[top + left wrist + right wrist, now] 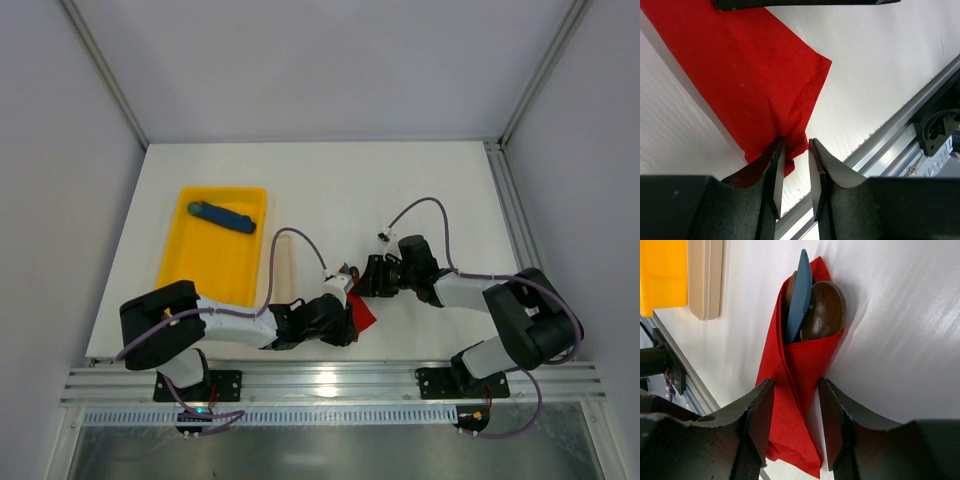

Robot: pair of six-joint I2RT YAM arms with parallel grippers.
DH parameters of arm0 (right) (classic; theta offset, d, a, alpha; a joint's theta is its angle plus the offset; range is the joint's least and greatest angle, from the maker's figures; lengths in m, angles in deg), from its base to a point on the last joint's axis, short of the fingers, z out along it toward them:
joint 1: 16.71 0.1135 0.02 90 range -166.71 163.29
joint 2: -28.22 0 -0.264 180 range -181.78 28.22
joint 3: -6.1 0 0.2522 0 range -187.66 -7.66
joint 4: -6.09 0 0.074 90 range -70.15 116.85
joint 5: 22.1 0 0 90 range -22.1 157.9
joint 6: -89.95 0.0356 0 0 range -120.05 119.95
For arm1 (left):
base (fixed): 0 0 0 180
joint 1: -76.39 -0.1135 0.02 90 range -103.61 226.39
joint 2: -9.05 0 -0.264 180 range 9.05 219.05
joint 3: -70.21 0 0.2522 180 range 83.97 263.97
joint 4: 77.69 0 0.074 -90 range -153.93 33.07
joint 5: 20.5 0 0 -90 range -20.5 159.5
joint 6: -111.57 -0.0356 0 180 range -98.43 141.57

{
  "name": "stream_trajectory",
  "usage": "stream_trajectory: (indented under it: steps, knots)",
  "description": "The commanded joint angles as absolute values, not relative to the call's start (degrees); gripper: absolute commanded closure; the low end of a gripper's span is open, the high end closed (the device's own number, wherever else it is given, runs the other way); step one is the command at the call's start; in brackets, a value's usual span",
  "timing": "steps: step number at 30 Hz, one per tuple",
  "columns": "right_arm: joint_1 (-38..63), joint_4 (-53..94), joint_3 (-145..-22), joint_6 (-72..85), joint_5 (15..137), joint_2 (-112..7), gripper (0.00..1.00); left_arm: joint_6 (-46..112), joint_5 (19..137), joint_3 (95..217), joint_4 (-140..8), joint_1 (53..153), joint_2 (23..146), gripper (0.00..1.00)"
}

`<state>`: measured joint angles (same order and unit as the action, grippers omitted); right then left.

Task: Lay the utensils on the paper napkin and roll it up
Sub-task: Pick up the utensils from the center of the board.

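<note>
The paper napkin point(801, 365) is a red sheet folded into a narrow cone on the white table. Out of its open end stick the utensils: a brown wooden spoon point(826, 310), a blue serrated knife point(799, 295) and a second brown piece behind them. My right gripper point(795, 382) is open, with its jaws astride the napkin's lower half. One finger touches the left fold and the other stands just off the right edge. My left gripper point(795, 143) is open by a narrow gap, and its tips sit at the napkin's point(755, 75) near corner. In the top view both grippers meet over the napkin point(366, 314).
A yellow tray point(215, 262) at the left holds a blue stick-shaped object point(222, 215). A beige flat wooden piece point(284, 268) lies just right of the tray. The metal rail point(890, 130) at the table's near edge runs close in front of the napkin.
</note>
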<state>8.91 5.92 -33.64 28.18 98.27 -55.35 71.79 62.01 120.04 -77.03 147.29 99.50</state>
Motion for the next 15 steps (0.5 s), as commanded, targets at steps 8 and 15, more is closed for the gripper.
stream_trajectory:
  steps: [8, 15]
  knots:
    - [8.8, 4.7, -32.1, 27.1, 97.8, -59.0, 0.6, 71.3, 62.6, 117.5, -71.8, 147.8, 99.9, 0.69]
    - [8.8, 3.9, -31.4, 27.1, 98.7, -57.4, 0.96, 71.9, 62.5, 117.2, -72.2, 147.8, 98.3, 0.67]
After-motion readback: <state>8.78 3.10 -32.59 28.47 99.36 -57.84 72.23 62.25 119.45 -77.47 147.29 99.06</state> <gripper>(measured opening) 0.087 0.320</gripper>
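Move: The rolled napkin's waist, just behind the utensil heads, is right at the right hand's half-open fingertips, about 1 cm left and 1 cm lower. From this hand the wooden spoon's bowl is some 4 cm ahead and 1 cm left, the blue knife's tip about 7 cm ahead and 2 cm left, and the napkin's loose near end roughly 8 cm back, 1 cm right. From the left hand the waist lies about 11 cm ahead, 1 cm right, and slightly below. Down by about 1 cm, after a half-centimetre nudge to its left that it then gives back, the right hand settles astride the rolled napkin while its fingers go from half open to almost shut, pinching the red cloth just behind the spoon's bowl. The wrist barely turns. The left hand stays where it is at the napkin's near end, its fingers partly open. ##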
